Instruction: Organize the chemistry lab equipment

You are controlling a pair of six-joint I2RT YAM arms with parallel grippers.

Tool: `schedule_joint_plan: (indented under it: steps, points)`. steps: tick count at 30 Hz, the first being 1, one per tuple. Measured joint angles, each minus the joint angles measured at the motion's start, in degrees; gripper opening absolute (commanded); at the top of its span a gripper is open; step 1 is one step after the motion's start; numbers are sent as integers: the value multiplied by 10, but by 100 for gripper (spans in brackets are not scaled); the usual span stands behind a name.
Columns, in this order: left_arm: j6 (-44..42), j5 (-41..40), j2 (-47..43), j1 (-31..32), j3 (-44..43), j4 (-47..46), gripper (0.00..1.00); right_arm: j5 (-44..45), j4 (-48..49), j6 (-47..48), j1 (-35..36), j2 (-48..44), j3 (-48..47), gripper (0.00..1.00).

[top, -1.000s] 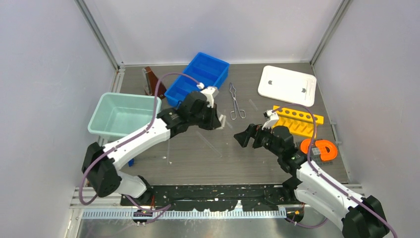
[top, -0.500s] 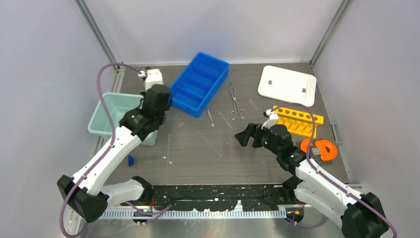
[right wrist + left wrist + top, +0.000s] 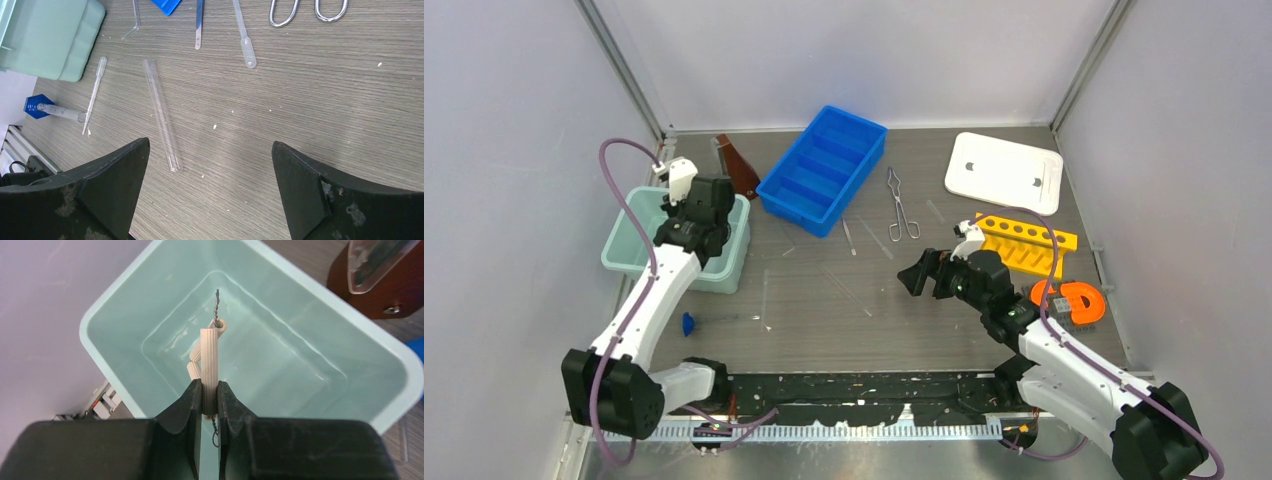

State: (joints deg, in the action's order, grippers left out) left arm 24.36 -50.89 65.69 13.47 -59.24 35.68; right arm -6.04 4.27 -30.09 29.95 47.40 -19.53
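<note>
My left gripper (image 3: 210, 388) is shut on a small white triangle (image 3: 210, 357) of ribbed tubes strung on twisted wire. It hangs inside the mouth of the teal bin (image 3: 120, 300), above the bin's floor. From above, that gripper (image 3: 696, 218) sits over the bin (image 3: 629, 252). My right gripper (image 3: 210, 146) is open and holds nothing, low over the table, with a clear glass tube (image 3: 161, 112) lying just ahead of its left finger. The silver tongs (image 3: 900, 206), yellow holed rack (image 3: 1026, 242), white lid (image 3: 1004, 172) and blue-capped tube (image 3: 689, 322) lie on the table.
A blue divided tray (image 3: 824, 168) stands at the back centre with a brown stand (image 3: 736, 166) to its left. An orange part (image 3: 1074, 300) lies beside my right arm. Two plastic pipettes (image 3: 94, 92) (image 3: 243, 32) and a silver spatula (image 3: 199, 22) lie near the tube.
My left arm has swung from the table's middle to the left, carrying the white triangle over the teal bin. The right arm has barely moved.
</note>
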Motion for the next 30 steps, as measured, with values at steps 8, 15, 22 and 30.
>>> schedule_joint_plan:
  steps: [8, 15, 22, 30]
  points:
    - [62, 36, 48, -33, 6, 28, 0, 1, 0, 0, 0, 0, -2, 100]
    - [104, 35, 72, -34, 5, 62, 12, 4, -1, 0, 0, 0, -6, 100]
    - [115, 22, 82, -34, -26, 112, 29, 10, -1, 0, 0, 3, -8, 100]
    - [90, 20, 62, -34, -54, 137, 65, 15, -6, 0, 0, 7, -9, 100]
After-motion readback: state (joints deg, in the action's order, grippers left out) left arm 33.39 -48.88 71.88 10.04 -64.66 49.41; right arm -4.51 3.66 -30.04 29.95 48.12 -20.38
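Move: My left hand already holds the clay triangle over the pale green tub. The tub's middle lies roughly 4 cm straight ahead of this hand and some 17 cm below. The brown stand is about 19 cm ahead and 12 cm right, the blue tray about 20 cm ahead and 31 cm right, and the lying cylinder with the blue base 12 cm back and 5 cm right. From my right hand the tub is some 48 cm left and 10 cm ahead. I lower the clay triangle about 6 cm down into the tub with my left hand, easing back a centimetre and tipping and turning the fingers some 10 degrees down and counter-clockwise. Then I open the fingers to a little over half, let go of the triangle, and rise again by about 3 cm. ##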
